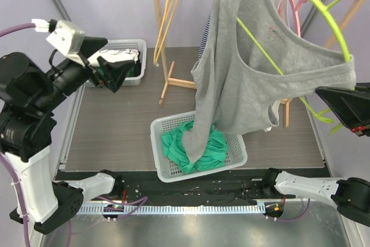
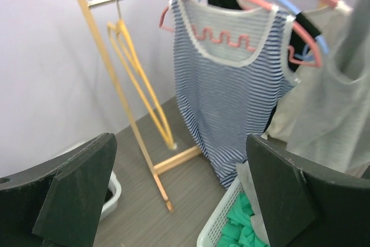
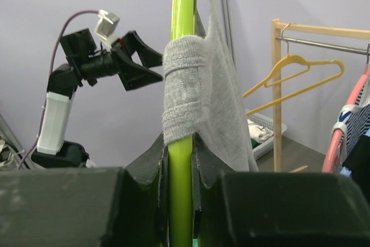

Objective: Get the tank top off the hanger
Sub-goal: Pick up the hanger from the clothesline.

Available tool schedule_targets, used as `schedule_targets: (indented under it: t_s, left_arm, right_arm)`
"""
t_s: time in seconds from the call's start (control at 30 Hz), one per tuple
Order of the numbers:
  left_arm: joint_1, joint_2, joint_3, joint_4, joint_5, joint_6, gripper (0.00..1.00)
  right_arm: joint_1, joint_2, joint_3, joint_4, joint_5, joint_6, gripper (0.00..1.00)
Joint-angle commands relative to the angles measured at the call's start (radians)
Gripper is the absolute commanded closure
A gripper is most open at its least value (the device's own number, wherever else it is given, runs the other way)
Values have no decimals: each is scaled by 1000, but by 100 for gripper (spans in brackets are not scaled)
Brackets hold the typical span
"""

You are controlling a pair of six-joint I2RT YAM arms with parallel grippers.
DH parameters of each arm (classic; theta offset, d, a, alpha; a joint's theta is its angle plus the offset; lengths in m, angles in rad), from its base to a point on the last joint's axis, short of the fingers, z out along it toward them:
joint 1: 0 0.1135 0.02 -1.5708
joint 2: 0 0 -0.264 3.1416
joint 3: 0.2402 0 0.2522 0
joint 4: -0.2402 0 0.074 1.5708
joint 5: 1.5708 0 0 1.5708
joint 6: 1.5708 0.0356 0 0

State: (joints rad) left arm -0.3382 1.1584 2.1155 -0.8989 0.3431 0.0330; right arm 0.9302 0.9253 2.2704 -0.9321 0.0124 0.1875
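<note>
The grey tank top hangs from a lime green hanger, high over the table's right half. One of its straps wraps the hanger bar just above my right gripper, which is shut on that bar. In the top view the right gripper sits at the strap's right end. The tank top's hem droops into a white basket. My left gripper is raised at the far left, open and holding nothing, well apart from the garment. In the left wrist view its black fingers frame the scene.
Green cloth fills the white basket. A second basket with clothes stands at the back left. A wooden rack at the back carries a yellow hanger, pink hangers and a striped tank top.
</note>
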Motion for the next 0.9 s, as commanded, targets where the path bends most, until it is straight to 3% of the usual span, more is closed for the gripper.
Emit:
schedule_targets:
  t_s: [0.0,0.1,0.43,0.7,0.87]
  left_arm:
    - [4,7,83,6,137,-12,0]
    - [5,-3,118,28,259,-5,0]
    - [5,1,153,-27,581,44,0]
    - [4,3,-40,-161,662,241,1]
    - [5,23,-45,-167,701,239,0]
  right_arm:
    - [9,59,-9,-34,-115,-5,99]
    - [6,81,-73,-108,-235,-25,99]
    - [6,69,-232,-178,-255,-89,99]
    - [6,95,-239,-217,-318,-126,99]
    - [6,98,-267,-217,-345,-144,99]
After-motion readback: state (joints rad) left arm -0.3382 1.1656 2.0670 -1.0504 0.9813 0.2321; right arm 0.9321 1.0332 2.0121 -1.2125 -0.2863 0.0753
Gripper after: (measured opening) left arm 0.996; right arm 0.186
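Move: The free left end of the lime hanger is about 19 cm right of the open left hand, some 6 cm farther out and 18 cm higher; the yellow hanger is roughly 24 cm ahead and 13 cm right, level with it. The basket with the green top, over which the right hand takes the hanger, is about 14 cm ahead, 23 cm left and 60 cm below that hand. The grey tank top's body hangs some 8 cm ahead, 13 cm left and 5 cm below it. The lime hanger, still pinched at its right end through the tank top's strap, is brought down about 16 cm and left 10 cm, the right hand rolling some 35 degrees so that its left side drops. The left hand, wide open, draws back and right, rising slightly then sinking and easing forward, and turns clockwise to bring its fingers close to the free end. ##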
